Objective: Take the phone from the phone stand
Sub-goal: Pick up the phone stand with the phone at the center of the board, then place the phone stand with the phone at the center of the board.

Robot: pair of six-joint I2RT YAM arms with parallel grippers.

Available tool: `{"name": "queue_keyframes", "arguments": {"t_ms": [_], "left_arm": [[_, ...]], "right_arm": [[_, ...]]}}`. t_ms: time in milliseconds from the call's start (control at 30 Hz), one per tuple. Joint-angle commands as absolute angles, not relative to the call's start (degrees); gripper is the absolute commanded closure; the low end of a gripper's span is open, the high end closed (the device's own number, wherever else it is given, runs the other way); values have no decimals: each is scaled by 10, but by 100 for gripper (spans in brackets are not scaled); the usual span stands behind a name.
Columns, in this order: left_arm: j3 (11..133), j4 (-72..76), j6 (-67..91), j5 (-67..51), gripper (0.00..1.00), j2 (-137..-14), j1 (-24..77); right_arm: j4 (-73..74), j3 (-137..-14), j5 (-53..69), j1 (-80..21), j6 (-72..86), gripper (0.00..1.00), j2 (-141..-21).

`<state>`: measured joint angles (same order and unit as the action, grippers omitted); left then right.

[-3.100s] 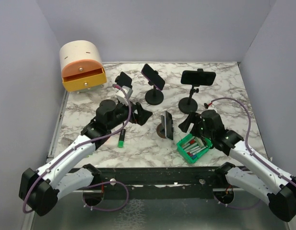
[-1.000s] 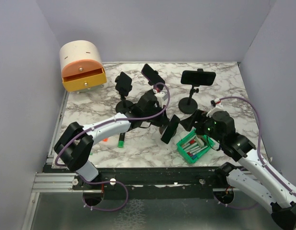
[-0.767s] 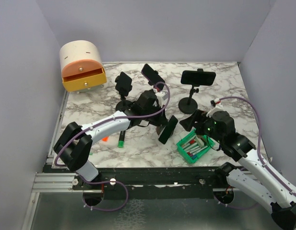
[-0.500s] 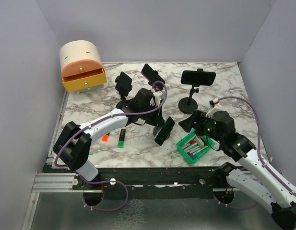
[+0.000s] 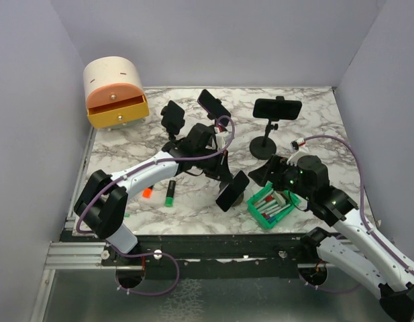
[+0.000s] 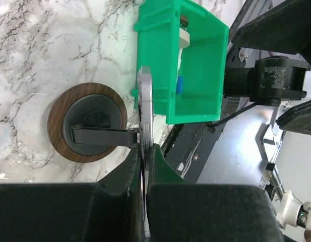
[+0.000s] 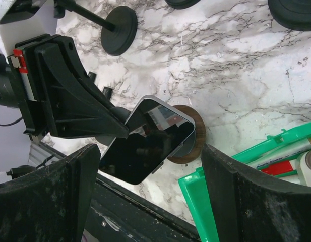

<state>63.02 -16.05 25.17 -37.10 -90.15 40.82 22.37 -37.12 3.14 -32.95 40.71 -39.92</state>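
Note:
My left gripper point(image 5: 224, 176) is shut on a black phone point(image 5: 232, 191), gripping its thin edge. The phone point(image 7: 145, 138) hangs tilted over the round wooden-rimmed phone stand point(image 7: 196, 132), screen toward the right wrist camera. In the left wrist view the phone point(image 6: 146, 101) is edge-on between my fingertips point(image 6: 131, 162), and the arm of the stand point(image 6: 87, 130) ends right at it; I cannot tell whether they touch. The right gripper point(image 5: 263, 173) is open just right of the phone, with nothing between its fingers point(image 7: 256, 196).
A green bin point(image 5: 270, 208) of markers sits under the right gripper, close to the stand. Three more phones on stands point(image 5: 213, 107) point(image 5: 277, 107) point(image 5: 173, 117) stand behind. A green marker point(image 5: 170, 194) and an orange one point(image 5: 147, 193) lie left. A drawer box point(image 5: 115, 90) is far left.
The left gripper has carried the phone a little toward the near edge, changing its tilt. The right arm has risen a little and turned slightly, staying open.

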Motion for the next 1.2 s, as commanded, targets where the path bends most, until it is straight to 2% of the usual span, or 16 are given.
{"name": "queue_keyframes", "arguments": {"t_ms": [0, 500, 767, 1033, 1167], "left_arm": [[650, -149, 245, -418, 100, -903, 398], [659, -192, 212, -373, 98, -932, 395], [657, -190, 220, -347, 52, -916, 395], [643, -181, 243, -278, 24, -847, 395], [584, -152, 279, -189, 2, -744, 394]], "right_arm": [[219, -367, 48, -332, 411, 14, -396], [225, -364, 48, -332, 406, 13, -389], [229, -366, 47, -332, 401, 12, -384], [239, -372, 48, -332, 397, 11, -374], [246, -374, 44, -332, 391, 10, -366]]}}
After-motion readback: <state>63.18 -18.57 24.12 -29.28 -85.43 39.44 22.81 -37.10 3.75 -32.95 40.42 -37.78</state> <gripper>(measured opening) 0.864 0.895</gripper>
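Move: The left hand's nearly shut fingertips are at the left long edge of the phone, whose middle lies about 3 cm back, 3 cm to the right and 3 cm lower. The wooden-rimmed stand base is roughly 1 cm ahead, 3 cm right and 11 cm below. The green box is some 20 cm right and 5 cm back, the green marker 24 cm left and level. From the right hand, the phone is about 8 cm left, 3 cm back and 9 cm below. Down about 2 cm and slightly left goes the left hand, its shut fingertips still on the phone's left edge, easing the phone over on its stand. It then holds nearly still while the fingers open wide and let go of the edge, and lifts away some 3 cm, drifting a little forward and left as the wrist turns about 10 degrees. ##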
